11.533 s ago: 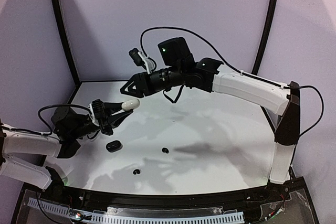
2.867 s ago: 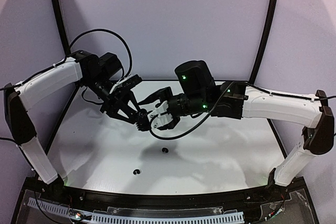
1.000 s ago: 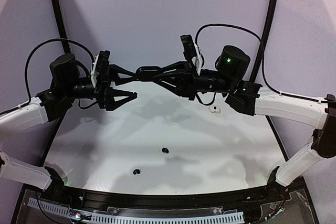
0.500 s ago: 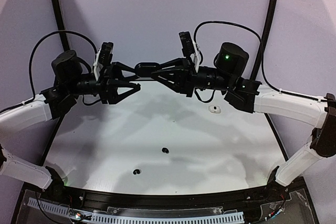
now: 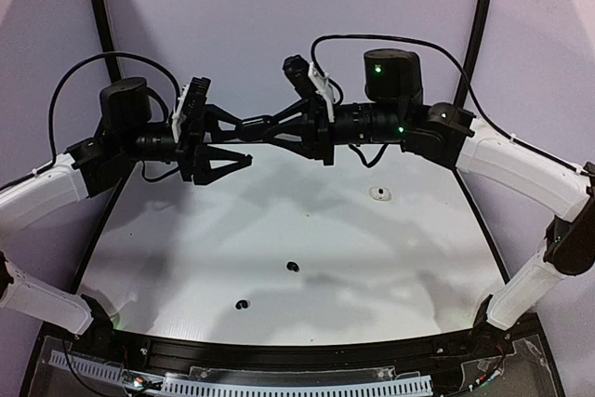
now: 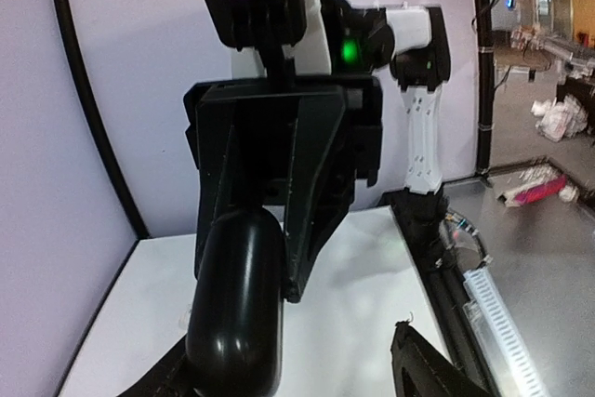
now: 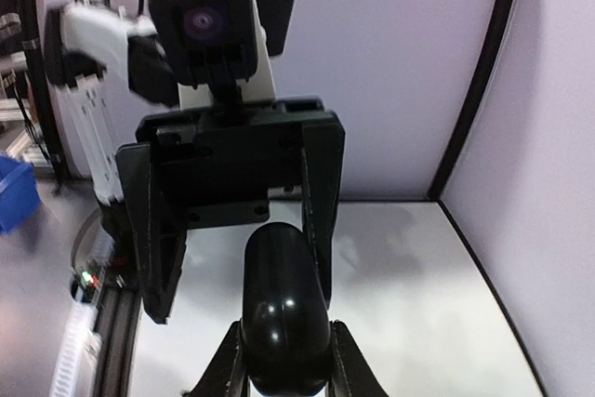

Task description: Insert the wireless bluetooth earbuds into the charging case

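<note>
A black charging case (image 5: 249, 125) hangs in the air above the far part of the table, with my right gripper (image 5: 257, 127) shut on its end. In the right wrist view the case (image 7: 284, 309) sits pinched between the fingers of the right gripper (image 7: 284, 374). My left gripper (image 5: 244, 143) faces it from the left, open, its upper finger next to the case and its lower one well apart. The left wrist view has the case (image 6: 234, 304) beside one jaw of the left gripper (image 6: 297, 378). Two black earbuds (image 5: 292, 267) (image 5: 243, 304) lie on the table.
A small white rounded thing (image 5: 377, 193) lies on the white table (image 5: 167, 258) at the back right. Black frame posts (image 5: 100, 25) stand at the back corners, against purple walls. A cable tray (image 5: 279, 383) runs along the near edge.
The right arm has carried the case a little to the left, toward the left gripper. The left gripper narrowed, then widened again, and rose slightly around the case's end.
</note>
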You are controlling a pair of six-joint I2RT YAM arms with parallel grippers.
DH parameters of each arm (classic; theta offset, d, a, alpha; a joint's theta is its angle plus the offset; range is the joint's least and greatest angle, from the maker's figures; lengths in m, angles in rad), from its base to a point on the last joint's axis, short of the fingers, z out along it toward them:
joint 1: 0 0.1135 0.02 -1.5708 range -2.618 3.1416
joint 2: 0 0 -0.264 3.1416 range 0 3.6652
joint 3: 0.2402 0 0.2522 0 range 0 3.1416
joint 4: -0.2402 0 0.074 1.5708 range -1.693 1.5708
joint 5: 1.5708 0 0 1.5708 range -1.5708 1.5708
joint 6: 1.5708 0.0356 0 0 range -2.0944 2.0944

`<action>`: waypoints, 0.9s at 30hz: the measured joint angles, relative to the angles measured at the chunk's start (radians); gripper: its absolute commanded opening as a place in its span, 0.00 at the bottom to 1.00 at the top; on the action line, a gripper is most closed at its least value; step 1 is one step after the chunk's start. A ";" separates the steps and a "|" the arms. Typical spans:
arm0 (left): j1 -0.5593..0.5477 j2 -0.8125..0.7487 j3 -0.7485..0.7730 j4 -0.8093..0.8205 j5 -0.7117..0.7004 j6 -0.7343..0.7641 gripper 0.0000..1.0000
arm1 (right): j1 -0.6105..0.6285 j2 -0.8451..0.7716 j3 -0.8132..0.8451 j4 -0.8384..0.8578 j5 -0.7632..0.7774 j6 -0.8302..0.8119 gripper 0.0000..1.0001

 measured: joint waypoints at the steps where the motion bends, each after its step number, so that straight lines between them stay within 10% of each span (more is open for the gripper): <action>1: 0.000 0.007 0.016 -0.039 -0.009 0.047 0.63 | 0.007 0.014 0.037 -0.051 0.021 -0.034 0.00; 27: -0.006 0.021 0.057 -0.251 -0.045 0.261 0.44 | 0.032 0.070 0.097 -0.294 0.087 -0.188 0.00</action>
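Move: Just beside the open left fingers is the black charging case, roughly 2 cm forward of the left hand, 2 cm to its right and 2 cm above. The right hand already grips it, the case's middle some 2 cm to that hand's left. From the left hand, the nearer black earbud lies on the table about 7 cm back and 8 cm right, the other 16 cm back and 3 cm left, both some 38 cm below. Lowering the still-gripped charging case about 5 cm, the right hand tips its left-pointing fingers some 15 degrees down and brings the case between the left fingers. The left hand sinks too, about 3 cm, its fingertips dipping slightly, and narrows its opening around the case without shutting on it; contact on that side can't be seen. ##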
